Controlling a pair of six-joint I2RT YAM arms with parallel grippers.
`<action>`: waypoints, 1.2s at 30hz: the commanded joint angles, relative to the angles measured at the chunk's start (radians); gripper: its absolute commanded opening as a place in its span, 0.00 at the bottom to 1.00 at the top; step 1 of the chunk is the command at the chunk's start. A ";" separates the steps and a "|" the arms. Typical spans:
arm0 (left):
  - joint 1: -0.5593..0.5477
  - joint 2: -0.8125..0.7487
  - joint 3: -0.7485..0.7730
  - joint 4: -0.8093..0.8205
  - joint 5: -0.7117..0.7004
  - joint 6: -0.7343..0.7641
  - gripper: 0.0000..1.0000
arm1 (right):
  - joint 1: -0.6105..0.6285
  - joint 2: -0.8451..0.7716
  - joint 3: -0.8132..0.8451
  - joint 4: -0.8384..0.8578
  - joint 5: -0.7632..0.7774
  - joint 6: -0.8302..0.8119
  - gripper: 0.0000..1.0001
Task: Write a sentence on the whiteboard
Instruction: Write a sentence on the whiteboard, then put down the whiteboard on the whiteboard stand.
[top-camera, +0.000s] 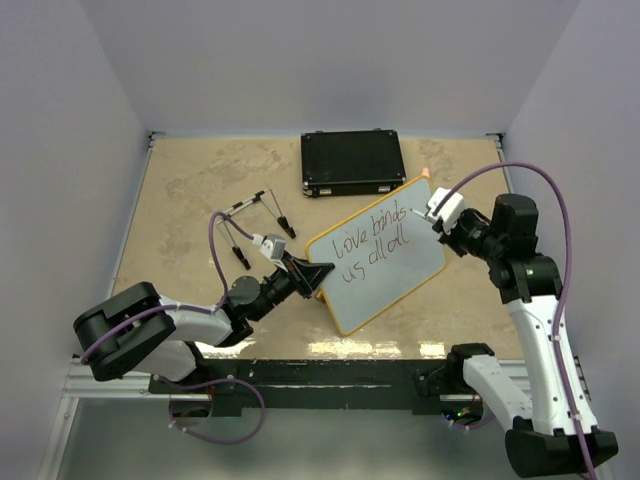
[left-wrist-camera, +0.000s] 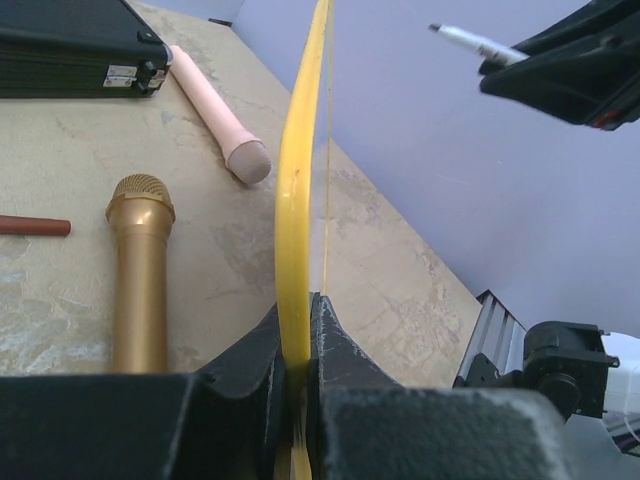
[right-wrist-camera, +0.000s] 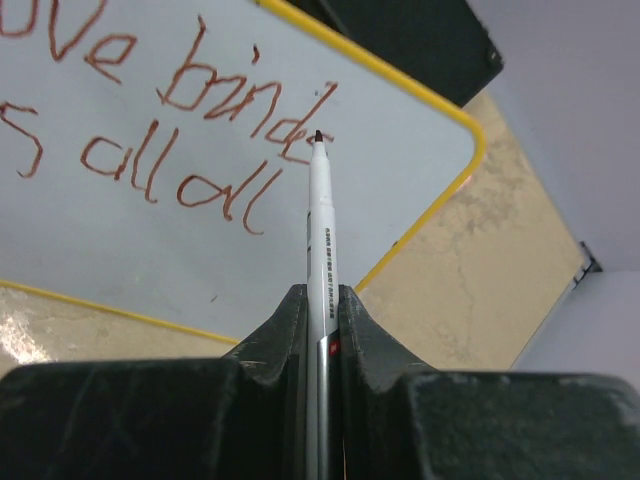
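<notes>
The whiteboard (top-camera: 385, 270) with its yellow frame is tilted up off the table. My left gripper (top-camera: 312, 278) is shut on its left edge; in the left wrist view the frame (left-wrist-camera: 297, 170) runs edge-on between the left gripper's jaws (left-wrist-camera: 297, 312). The sentence (top-camera: 370, 245) reads "love binds us all all" in two slanted reddish-brown lines (right-wrist-camera: 190, 150). My right gripper (top-camera: 438, 222) is shut on a white marker (right-wrist-camera: 320, 225), whose tip hovers by the end of "binds", apart from the board face. From the left wrist the marker (left-wrist-camera: 470, 40) shows clear of the board.
A black case (top-camera: 352, 162) lies behind the board. A gold microphone (left-wrist-camera: 140, 270), a pink microphone (left-wrist-camera: 215, 110) and a red stick (left-wrist-camera: 35, 226) lie on the table under the raised board. Thin silver-and-black rods lie to the left.
</notes>
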 joint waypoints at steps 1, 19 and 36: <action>-0.012 -0.017 0.011 -0.042 0.056 0.064 0.00 | -0.004 -0.041 0.079 0.053 -0.061 0.123 0.00; 0.140 -0.108 0.324 -0.237 0.210 -0.015 0.00 | -0.117 0.024 0.606 -0.252 -0.452 0.175 0.00; 0.313 -0.053 0.662 -0.372 0.369 -0.003 0.00 | -0.116 0.013 0.623 -0.275 -0.491 0.165 0.00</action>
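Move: The left hand still grips the whiteboard's left edge; the board's middle lies about 12 cm to its right, 6 ahead and 3 below, with the gold microphone some 4 ahead, 6 right and 15 below. From the right hand, holding the marker, the board's middle is about 11 cm left, 4 ahead and 17 below; the pink microphone is 16 straight ahead, the black case 28 ahead and 15 left, both about 23 below. Right hand withdraws the marker some 19 cm up and back; left lifts the gripped board up and forward. ##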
